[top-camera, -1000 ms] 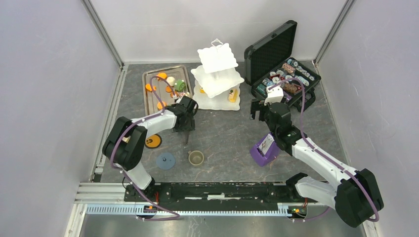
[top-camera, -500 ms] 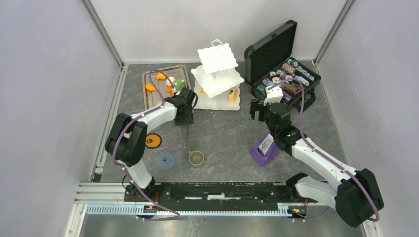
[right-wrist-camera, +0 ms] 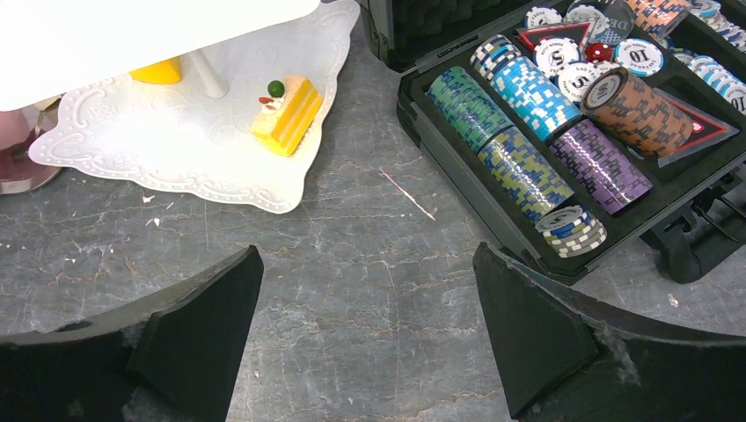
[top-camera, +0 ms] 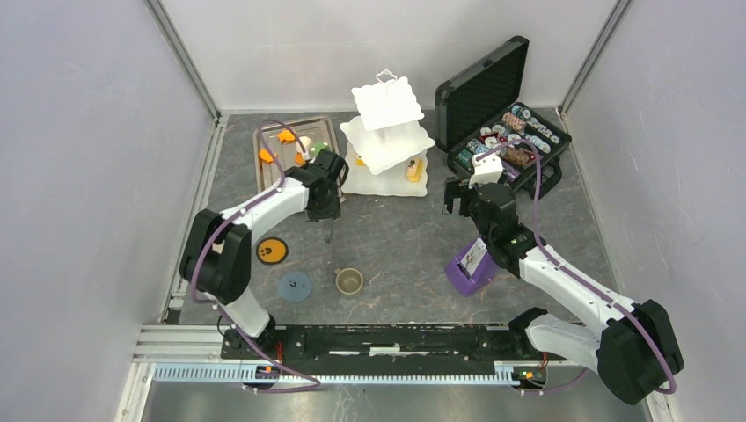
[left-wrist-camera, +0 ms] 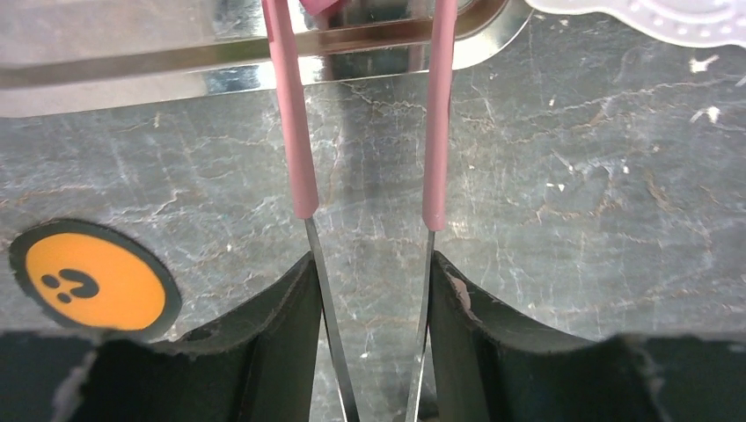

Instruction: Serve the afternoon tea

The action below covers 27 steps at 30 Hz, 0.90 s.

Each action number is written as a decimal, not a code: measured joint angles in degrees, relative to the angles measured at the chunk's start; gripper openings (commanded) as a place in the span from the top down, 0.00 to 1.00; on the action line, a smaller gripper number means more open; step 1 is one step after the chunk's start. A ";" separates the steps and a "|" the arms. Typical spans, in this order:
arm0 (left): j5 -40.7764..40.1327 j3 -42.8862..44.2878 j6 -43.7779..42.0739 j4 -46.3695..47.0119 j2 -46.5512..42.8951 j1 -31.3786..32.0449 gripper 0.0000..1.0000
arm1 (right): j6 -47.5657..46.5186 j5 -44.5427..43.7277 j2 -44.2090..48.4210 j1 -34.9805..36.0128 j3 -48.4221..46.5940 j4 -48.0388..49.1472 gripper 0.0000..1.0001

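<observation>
My left gripper (top-camera: 322, 192) is shut on the metal arms of a pair of tongs (left-wrist-camera: 290, 132) with pink-sleeved tips. In the left wrist view the tips reach over the near rim of the steel tray (left-wrist-camera: 132, 61), and the tong arms lie against both fingers (left-wrist-camera: 281, 325). A pink piece (left-wrist-camera: 318, 4) shows between the tips at the frame's top edge. Orange (top-camera: 266, 156), cream (top-camera: 303, 143) and green (top-camera: 318, 150) pastries lie on the tray (top-camera: 260, 176). The white three-tier stand (top-camera: 387, 132) holds a yellow cake slice (right-wrist-camera: 288, 103). My right gripper (right-wrist-camera: 365, 255) hangs open over bare table.
An orange coaster (top-camera: 272, 251), a blue coaster (top-camera: 295, 286) and a small olive cup (top-camera: 349, 280) sit near the table's front. An open black case of poker chips (top-camera: 506, 132) stands at the back right. A purple card holder (top-camera: 471, 264) is under the right arm.
My left arm has risen a little, and its jaws have narrowed on the tongs. The right arm has not moved.
</observation>
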State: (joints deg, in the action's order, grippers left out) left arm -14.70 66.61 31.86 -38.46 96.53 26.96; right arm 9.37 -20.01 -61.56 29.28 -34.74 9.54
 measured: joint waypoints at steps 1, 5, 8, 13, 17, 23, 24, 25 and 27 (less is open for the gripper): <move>-0.02 0.02 0.00 -0.48 -0.90 0.00 0.65 | 0.00 0.02 0.00 0.07 0.00 0.00 0.02; 0.02 0.11 -0.04 -1.97 -5.27 -0.24 0.66 | 0.00 0.02 0.00 0.15 0.00 0.00 0.02; 0.52 0.13 -0.57 -2.12 -7.98 -0.33 0.66 | -0.02 0.02 0.00 0.24 0.00 0.00 0.02; 5.38 0.13 -2.19 -0.50 -10.16 -0.48 0.65 | 0.00 0.02 0.00 0.24 0.00 0.00 0.02; 10.25 0.13 -2.71 1.88 -9.79 -0.50 0.65 | 0.00 0.02 0.00 0.24 0.00 0.00 0.02; 15.10 0.13 -2.86 6.95 -5.86 -0.46 0.65 | -0.02 0.02 0.00 0.24 0.00 0.00 0.02; 15.39 0.13 -2.86 7.78 -4.92 -0.39 0.66 | -0.02 0.02 0.00 0.24 0.00 0.00 0.02; 15.54 0.17 -2.89 8.57 -3.93 -0.26 0.66 | -0.02 0.00 0.00 0.24 0.00 0.02 0.02; 15.89 0.57 -3.02 9.68 -1.44 -0.09 0.66 | 0.00 0.02 0.00 0.24 0.00 0.02 0.02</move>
State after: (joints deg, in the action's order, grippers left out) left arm 1.19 67.18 28.84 -28.77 95.09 26.87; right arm 9.37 -19.99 -61.56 29.52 -34.74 9.56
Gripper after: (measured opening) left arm 0.500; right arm 0.979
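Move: In my left hand I already hold the tongs with the pink cake in their tips, a hand's breadth ahead of my fingers. The stand's bottom plate has its middle about 11 cm ahead of this hand, 15 cm to its right and 5 cm below. The tray's middle is some 13 cm ahead and 8 cm left; the yellow cake slice sits 12 cm ahead, 24 cm right. From my right hand the bottom plate is roughly 8 cm ahead, 18 cm left and 17 cm lower. Keeping the tongs pinched on the pink cake, I raise my left hand about 6 cm clear of the tray's near right corner, then carry it some 6 cm to the right towards the stand's bottom plate, easing a little forward and sinking over 3 cm at the end. As it crosses, the wrist rolls about 15 degrees, swinging the fingers to the right, and turns slightly clockwise. ##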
